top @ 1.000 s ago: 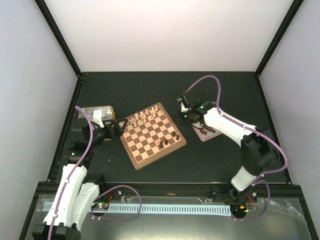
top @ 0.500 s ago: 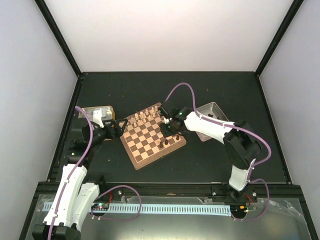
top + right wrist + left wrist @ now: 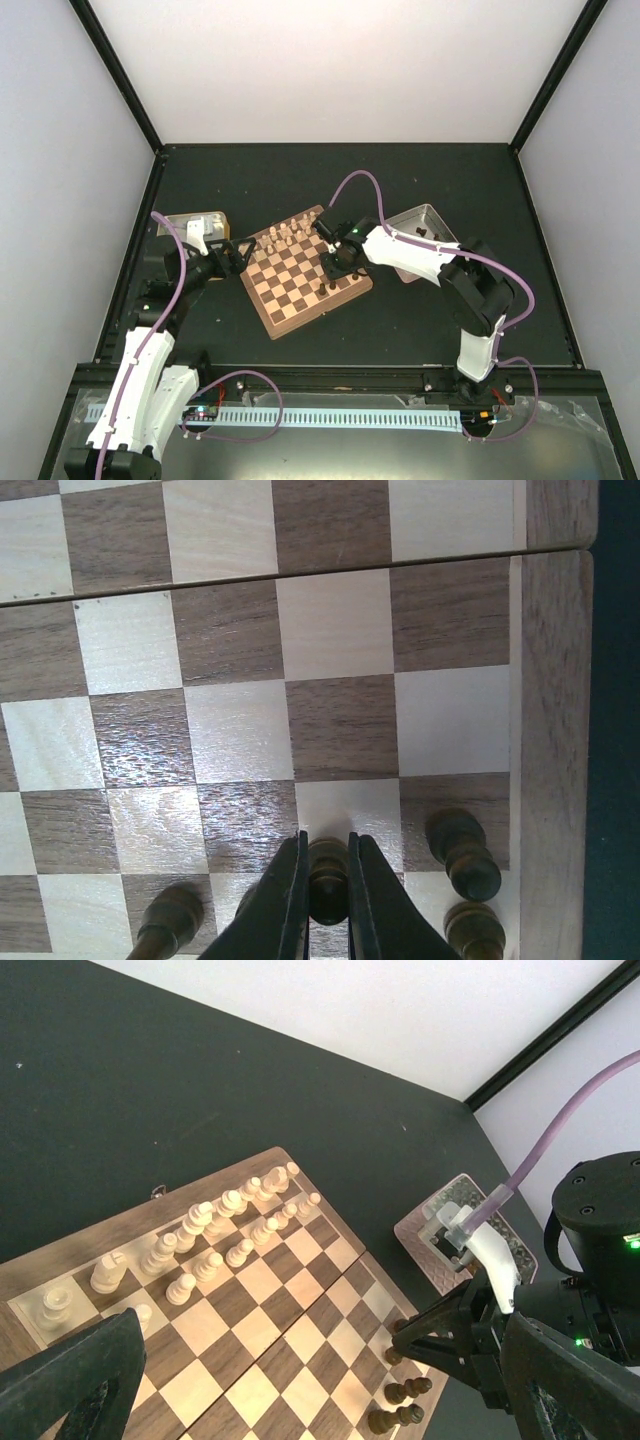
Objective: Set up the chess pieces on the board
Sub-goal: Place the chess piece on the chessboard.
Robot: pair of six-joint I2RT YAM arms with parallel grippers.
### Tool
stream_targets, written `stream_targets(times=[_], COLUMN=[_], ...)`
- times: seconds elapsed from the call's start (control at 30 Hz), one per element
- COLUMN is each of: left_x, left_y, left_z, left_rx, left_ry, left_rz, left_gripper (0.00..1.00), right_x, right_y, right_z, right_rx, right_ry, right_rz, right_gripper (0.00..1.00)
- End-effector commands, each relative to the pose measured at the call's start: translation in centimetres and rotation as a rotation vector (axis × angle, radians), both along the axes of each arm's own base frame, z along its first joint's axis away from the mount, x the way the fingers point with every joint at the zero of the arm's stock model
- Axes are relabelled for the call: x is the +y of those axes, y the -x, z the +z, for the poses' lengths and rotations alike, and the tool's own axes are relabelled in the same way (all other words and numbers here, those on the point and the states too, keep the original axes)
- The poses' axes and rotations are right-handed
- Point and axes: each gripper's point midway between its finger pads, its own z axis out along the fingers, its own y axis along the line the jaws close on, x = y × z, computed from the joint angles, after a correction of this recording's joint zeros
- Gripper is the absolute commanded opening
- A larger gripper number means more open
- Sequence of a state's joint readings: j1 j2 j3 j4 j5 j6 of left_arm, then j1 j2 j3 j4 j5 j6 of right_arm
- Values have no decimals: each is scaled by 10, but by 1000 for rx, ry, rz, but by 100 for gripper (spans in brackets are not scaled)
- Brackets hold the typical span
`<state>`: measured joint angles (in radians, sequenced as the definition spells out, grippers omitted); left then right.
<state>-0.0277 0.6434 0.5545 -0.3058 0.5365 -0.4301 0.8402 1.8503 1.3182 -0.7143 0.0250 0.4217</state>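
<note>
The board (image 3: 290,328) lies turned at an angle in the middle of the table. Cream chess pieces (image 3: 285,236) stand in two rows along its far-left side, and they show clearly in the left wrist view (image 3: 200,1240). A few dark chess pieces (image 3: 330,285) stand by the near-right edge. My right gripper (image 3: 326,852) is shut on one dark piece (image 3: 328,870), held low over a pale square in the second row from that edge (image 3: 335,262). Other dark pieces (image 3: 465,855) stand right beside it. My left gripper (image 3: 322,1325) hangs open at the board's left corner (image 3: 232,257), holding nothing.
A gold-sided tin (image 3: 190,225) sits behind my left gripper. A silver tin (image 3: 420,228) with pinkish sides (image 3: 450,1250) stands right of the board, partly behind my right arm. Black frame posts (image 3: 115,70) bound the table.
My right arm moved a little left and nearer to the board's near-right edge and came lower, its gripper shut throughout. The left arm has not moved.
</note>
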Motion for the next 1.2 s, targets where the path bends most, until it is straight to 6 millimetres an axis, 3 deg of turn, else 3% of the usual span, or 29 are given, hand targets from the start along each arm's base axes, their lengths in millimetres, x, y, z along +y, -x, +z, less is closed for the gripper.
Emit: stream_targets(times=[0.0, 0.6, 0.77, 0.87, 1.03, 1.17], left_x=[-3, -3, -3, -3, -6, -5], left_y=[0, 0, 1, 1, 3, 3], left_z=[7, 6, 7, 7, 14, 17], left_rx=[-22, -19, -21, -22, -31, -38], left_ry=[6, 3, 3, 3, 19, 13], left_rz=[-18, -20, -21, -20, -36, -34], left_gripper=[99, 99, 99, 99, 99, 99], right_x=[-1, 0, 4, 6, 6, -10], right_y=[-4, -12, -8, -9, -22, -38], right_z=[0, -8, -6, 9, 51, 80], right_rx=[-17, -43, -22, -36, -133, -230], right_ry=[23, 36, 17, -11, -68, -87], right_rz=[-12, -29, -12, -15, -65, -151], right_gripper=[4, 9, 20, 26, 27, 27])
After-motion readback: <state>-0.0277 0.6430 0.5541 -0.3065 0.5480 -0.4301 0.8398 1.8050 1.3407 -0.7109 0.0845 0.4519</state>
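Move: The right hand holds a dark pawn just above its square, the board there about 3 cm below the hand. One dark piece stands about 3 cm right of the square and 1 farther out, another 4 right and 1 nearer; two more stand 3 cm back and level sideways, and 4 back and 3 left. For the left hand the square lies some 16 cm right, 2 ahead and 19 below. Right hand eases down half a centimetre, opens its fingers to release the pawn, then rises about 3 cm. ##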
